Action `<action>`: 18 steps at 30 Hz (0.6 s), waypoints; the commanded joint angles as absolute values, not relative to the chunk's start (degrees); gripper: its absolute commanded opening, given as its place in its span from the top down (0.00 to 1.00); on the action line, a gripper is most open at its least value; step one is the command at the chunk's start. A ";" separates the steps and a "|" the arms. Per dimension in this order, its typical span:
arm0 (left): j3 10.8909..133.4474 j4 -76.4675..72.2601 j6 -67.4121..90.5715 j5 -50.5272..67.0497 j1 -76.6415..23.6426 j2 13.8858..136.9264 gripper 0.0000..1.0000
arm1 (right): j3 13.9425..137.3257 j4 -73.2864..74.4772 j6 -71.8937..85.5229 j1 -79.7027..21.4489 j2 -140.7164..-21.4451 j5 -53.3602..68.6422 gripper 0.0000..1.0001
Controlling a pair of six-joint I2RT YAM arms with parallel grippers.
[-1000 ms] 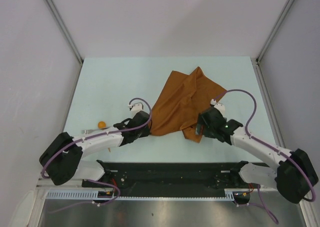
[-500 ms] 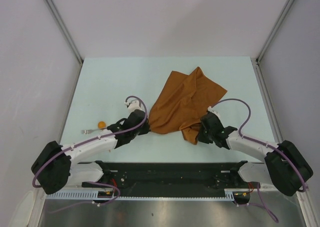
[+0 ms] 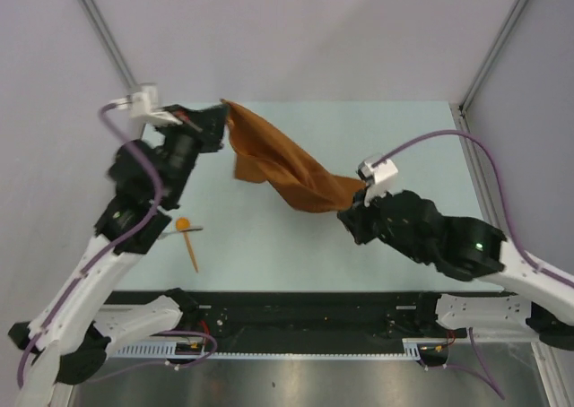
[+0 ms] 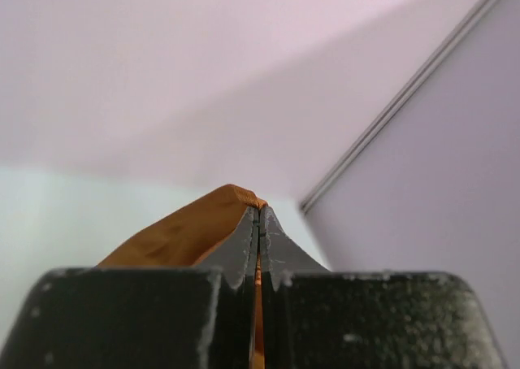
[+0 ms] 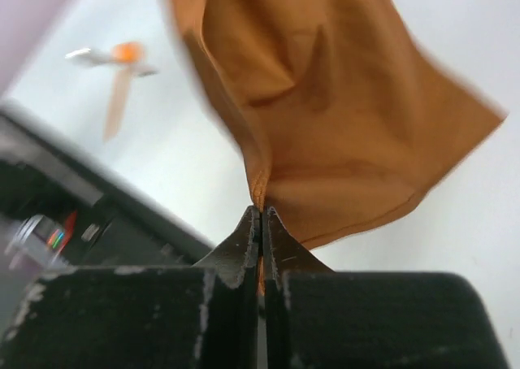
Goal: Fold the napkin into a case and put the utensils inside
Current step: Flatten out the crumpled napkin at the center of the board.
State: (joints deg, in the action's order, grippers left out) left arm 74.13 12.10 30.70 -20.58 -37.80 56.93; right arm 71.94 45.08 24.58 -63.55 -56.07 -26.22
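Note:
The rust-orange napkin point(image 3: 282, 167) hangs in the air above the table, stretched as a sagging band between my two grippers. High at the back left, my left gripper point(image 3: 223, 120) is shut on one corner; orange cloth point(image 4: 187, 235) shows between its jaws. At the right, my right gripper point(image 3: 352, 212) is shut on the other end, and the cloth point(image 5: 325, 125) drapes away from its closed jaws. The utensils lie on the table near the left front: an orange spoon point(image 3: 182, 224) with a round bowl and a slim handle, and a silver-grey utensil across it. They also show blurred, spoon point(image 5: 122, 54) included, in the right wrist view.
The pale table point(image 3: 395, 129) is bounded by grey walls at the back and sides. A black rail point(image 3: 305, 313) runs along the near edge between the arm bases.
Both arms have risen, lifting the napkin off the table. The left gripper swung up to the back left with its corner; the right gripper shut on the near corner and lifted it.

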 commanded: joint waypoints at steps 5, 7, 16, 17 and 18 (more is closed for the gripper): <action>83.93 2.82 10.29 -25.65 -37.53 47.99 1.00 | 80.77 46.24 6.44 -90.42 -51.24 -49.93 1.00; 84.72 1.15 7.39 -30.83 -37.62 50.35 1.00 | 79.81 40.45 3.70 -90.71 -51.59 -60.24 1.00; 93.41 -5.10 9.22 -34.99 -29.71 80.00 1.00 | 78.95 35.34 11.41 -19.80 -63.79 -8.65 1.00; 94.99 -4.75 9.49 -34.02 -28.75 83.98 1.00 | 77.71 34.72 11.43 -18.64 -65.98 -5.39 1.00; 97.53 -5.18 8.80 -32.71 -28.48 87.33 1.00 | 76.65 34.46 11.43 -17.68 -70.79 -5.54 1.00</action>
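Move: Both grippers already hold the crumpled napkin by its corners, in the air. The board's center, where it is to be spread, lies about 44 cm below the left hand, 12 cm to its right and 4 cm ahead. From the right hand the center is some 15 cm ahead, 8 cm left and 30 cm down. On the board, the fork lies about 22 cm left of the left hand and 8 cm back, the orange knife 19 cm left and 13 cm back. Keep both grippers shut on the napkin and fling it: swing the left gripper up, back and left, fingers tipping up nearly 30 degrees, then whip it forward, down and right. Draw the right gripper back and up, then throw it forward some 20 cm and out to the right, turning it clockwise, so the hands part. ##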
